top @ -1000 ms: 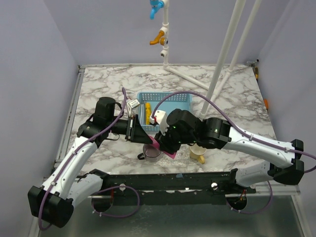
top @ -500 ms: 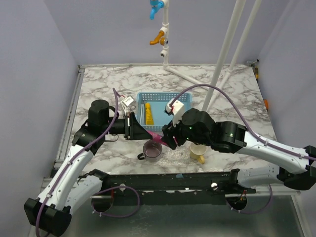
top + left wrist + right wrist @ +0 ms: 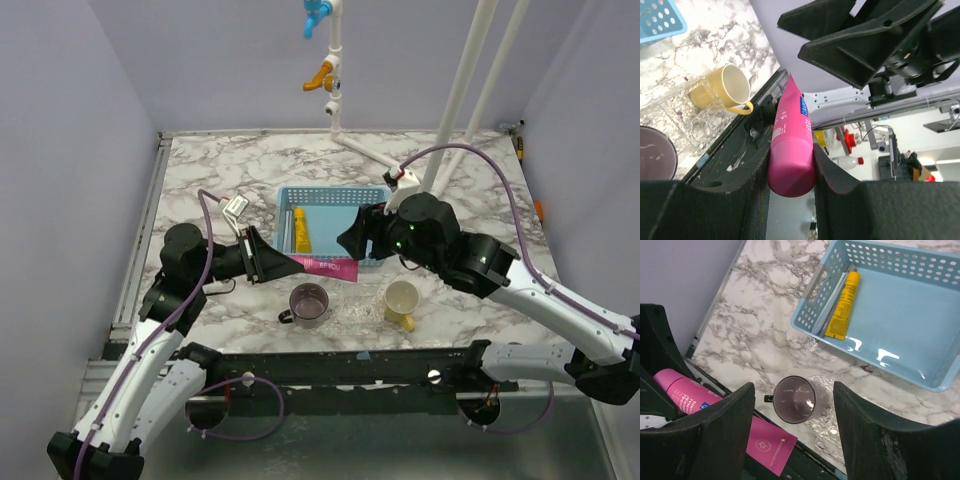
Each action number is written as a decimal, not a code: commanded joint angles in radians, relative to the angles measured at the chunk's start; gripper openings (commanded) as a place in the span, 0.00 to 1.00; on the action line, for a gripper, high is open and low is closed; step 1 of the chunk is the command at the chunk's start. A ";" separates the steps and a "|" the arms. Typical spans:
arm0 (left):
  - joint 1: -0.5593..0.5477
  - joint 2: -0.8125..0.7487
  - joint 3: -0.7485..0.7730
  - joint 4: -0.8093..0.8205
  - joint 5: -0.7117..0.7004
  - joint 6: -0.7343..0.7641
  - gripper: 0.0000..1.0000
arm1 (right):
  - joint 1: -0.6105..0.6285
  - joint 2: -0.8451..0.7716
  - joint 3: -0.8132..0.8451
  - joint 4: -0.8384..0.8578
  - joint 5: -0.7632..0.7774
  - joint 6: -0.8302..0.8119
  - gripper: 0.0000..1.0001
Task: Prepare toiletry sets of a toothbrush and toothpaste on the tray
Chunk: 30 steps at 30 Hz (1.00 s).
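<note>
The magenta-pink toothpaste (image 3: 325,267) hangs level above the table's front, just over the purple mug. My left gripper (image 3: 283,265) is shut on its cap end, and in the left wrist view the tube (image 3: 790,140) is squeezed between both pads of that gripper (image 3: 790,172). My right gripper (image 3: 358,240) stands open over the basket's front edge, clear of the tube. Between its fingers (image 3: 792,435) I see the mug far below. The yellow toothpaste (image 3: 842,305) lies in the basket, with a pale slim item beside it. The clear tray (image 3: 840,427) glints on the table between the mugs.
A light-blue mesh basket (image 3: 372,200) sits mid-table. A purple mug (image 3: 309,303) and a yellow mug (image 3: 402,301) stand near the front edge, either side of the tray. White pipes (image 3: 455,100) rise at the back right. The black front rail (image 3: 735,160) runs along the table's front edge.
My right gripper opened, let go of the pink tube and drew back towards the basket. The left arm turned with the tube, which now lies level.
</note>
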 commanded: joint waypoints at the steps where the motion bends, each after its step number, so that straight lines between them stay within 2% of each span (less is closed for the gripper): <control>1: 0.005 -0.071 -0.040 0.134 -0.102 -0.140 0.00 | -0.047 -0.072 -0.067 0.115 -0.092 0.135 0.68; 7: 0.005 -0.154 -0.102 0.232 -0.178 -0.256 0.00 | -0.158 -0.156 -0.163 0.226 -0.270 0.224 0.68; 16: 0.004 -0.234 -0.205 0.455 -0.270 -0.418 0.00 | -0.175 -0.227 -0.340 0.535 -0.498 0.413 0.69; 24: 0.004 -0.262 -0.283 0.616 -0.316 -0.514 0.00 | -0.175 -0.232 -0.436 0.777 -0.577 0.507 0.69; 30: 0.004 -0.269 -0.298 0.664 -0.326 -0.539 0.00 | -0.175 -0.200 -0.447 0.853 -0.580 0.544 0.65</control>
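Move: My left hand still pinches the pink toothpaste by one end. The tube's middle is about 6 cm to its right and 1 cm ahead; my open right gripper waits some 12 cm right, 6 ahead and 3 above. From my right hand, the tube's middle lies roughly 6 cm left, 5 back and 4 lower. About 20 cm below my right hand, the blue tray is 16 cm ahead and 6 left, the dark mug 11 left and 2 back, the yellow mug 10 right and 2 back. I roll my right hand over by about 40 degrees, left side rising, so its open fingers come level and face the toothpaste's free end; it rises 5 cm, edging right first, then drawing back 4 cm and left. Keeping its pinch, my left hand lifts the tube 4 to 5 cm, drifts left, tips its free end up and swings it counter-clockwise towards that gripper. ##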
